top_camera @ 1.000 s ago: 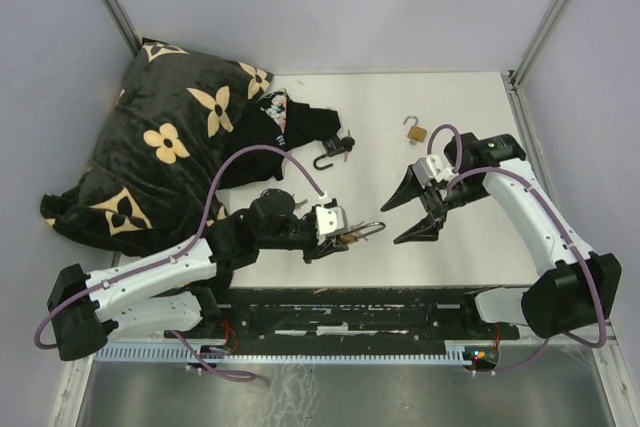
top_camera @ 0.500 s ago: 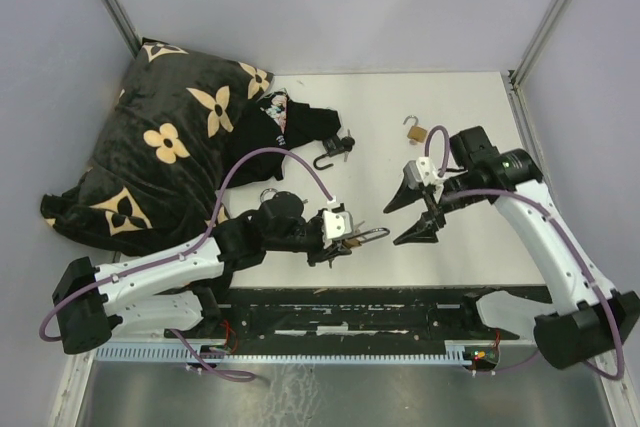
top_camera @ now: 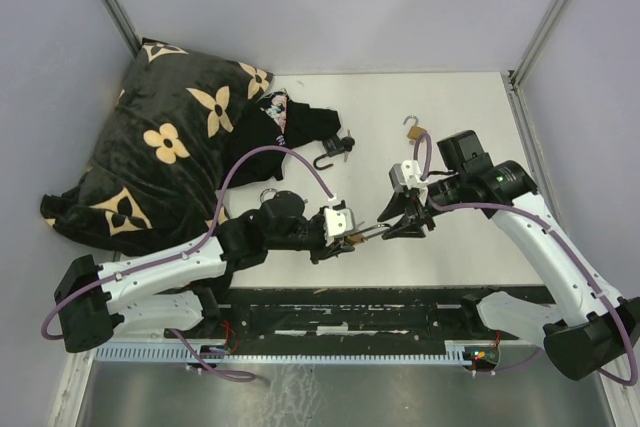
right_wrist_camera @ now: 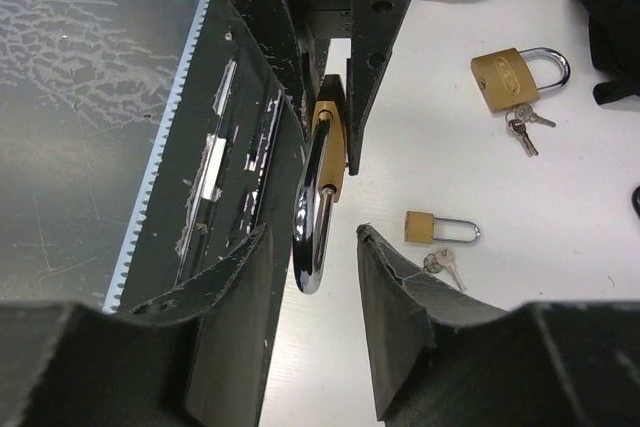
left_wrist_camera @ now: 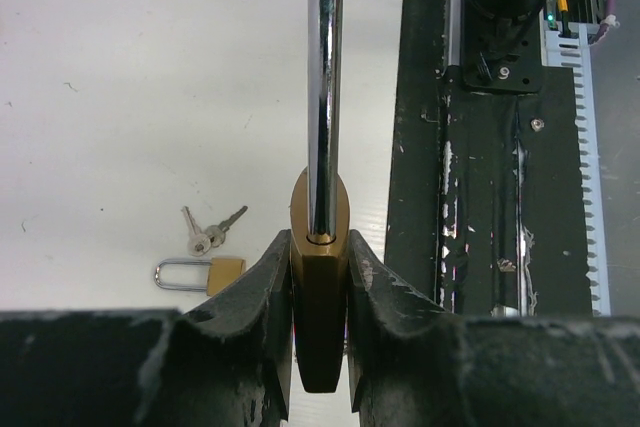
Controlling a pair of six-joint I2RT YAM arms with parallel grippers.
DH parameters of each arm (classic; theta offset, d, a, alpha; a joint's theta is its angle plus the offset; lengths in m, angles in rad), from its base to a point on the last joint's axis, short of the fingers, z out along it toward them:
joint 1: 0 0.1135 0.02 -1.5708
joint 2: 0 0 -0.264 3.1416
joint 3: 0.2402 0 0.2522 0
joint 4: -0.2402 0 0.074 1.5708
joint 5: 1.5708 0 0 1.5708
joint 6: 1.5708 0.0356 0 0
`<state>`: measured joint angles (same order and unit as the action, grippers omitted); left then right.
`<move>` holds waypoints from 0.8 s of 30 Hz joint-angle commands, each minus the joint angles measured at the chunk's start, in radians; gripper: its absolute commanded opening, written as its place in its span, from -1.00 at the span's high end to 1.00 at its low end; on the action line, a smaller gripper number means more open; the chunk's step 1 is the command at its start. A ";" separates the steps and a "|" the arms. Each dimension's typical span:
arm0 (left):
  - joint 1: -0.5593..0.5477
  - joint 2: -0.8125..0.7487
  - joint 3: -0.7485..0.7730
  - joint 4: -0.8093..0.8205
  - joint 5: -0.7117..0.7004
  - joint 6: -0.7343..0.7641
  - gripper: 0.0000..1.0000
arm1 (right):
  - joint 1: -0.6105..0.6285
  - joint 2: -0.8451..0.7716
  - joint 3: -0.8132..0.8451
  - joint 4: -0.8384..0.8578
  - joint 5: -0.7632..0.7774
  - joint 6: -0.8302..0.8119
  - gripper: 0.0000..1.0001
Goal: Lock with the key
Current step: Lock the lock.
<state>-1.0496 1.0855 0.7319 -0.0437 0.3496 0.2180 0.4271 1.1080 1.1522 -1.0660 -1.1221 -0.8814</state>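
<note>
My left gripper [top_camera: 345, 237] is shut on the body of a brass padlock [left_wrist_camera: 320, 297], flat between both pads. Its steel shackle [left_wrist_camera: 323, 97] points away toward my right gripper [top_camera: 400, 219]. In the right wrist view the right gripper [right_wrist_camera: 313, 232] stands open, a finger on each side of the shackle's rounded end [right_wrist_camera: 312, 247], with a gap on both sides. No key shows in the held padlock. Small keys [left_wrist_camera: 208, 232] lie on the table beside a small brass padlock [left_wrist_camera: 205, 272].
A larger brass padlock [right_wrist_camera: 505, 77] with keys [right_wrist_camera: 525, 127] lies farther off. Another brass padlock [top_camera: 415, 130] and a black one [top_camera: 340, 147] sit at the back. A black flowered pillow [top_camera: 170, 137] fills the left. The black base strip [top_camera: 380, 312] runs along the near edge.
My right gripper has moved left to the padlock's shackle and its jaws have narrowed around it. The left gripper has held the padlock in place.
</note>
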 commanded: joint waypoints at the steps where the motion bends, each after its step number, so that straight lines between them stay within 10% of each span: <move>1: -0.003 -0.015 0.020 0.130 0.029 -0.036 0.94 | 0.008 -0.014 0.001 0.055 0.003 0.043 0.11; 13: -0.003 -0.021 0.015 0.143 0.032 -0.054 0.94 | 0.020 -0.006 -0.011 0.069 0.009 0.053 0.30; 24: -0.004 -0.021 -0.010 0.200 0.023 -0.108 0.89 | 0.028 0.009 0.029 -0.029 0.005 -0.031 0.97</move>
<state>-1.0496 1.0863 0.7162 -0.0071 0.3500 0.1677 0.4496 1.1080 1.1454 -1.0325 -1.1091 -0.8528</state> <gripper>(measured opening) 0.290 0.089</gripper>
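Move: The held padlock's shackle bend already lies between the right hand's open fingers, almost at the hand point and about 1 cm to its left; from the left hand, which grips the brass body, the bend is roughly 7 cm right and 2 cm forward. From the right hand, the small padlock on the table lies about 3 cm ahead, 10 cm left and 15 cm below. The big padlock lies some 5 cm ahead, 21 cm left, just as far below. The padlock's shackle gets pinched at its bend: the right hand's fingers, half open around it, pause partly closed, then shut almost fully onto the metal while that hand eases about half a centimetre left, towards the lock body, with its wrist unturned. The left hand stays in place and keeps its grip on the brass body. ##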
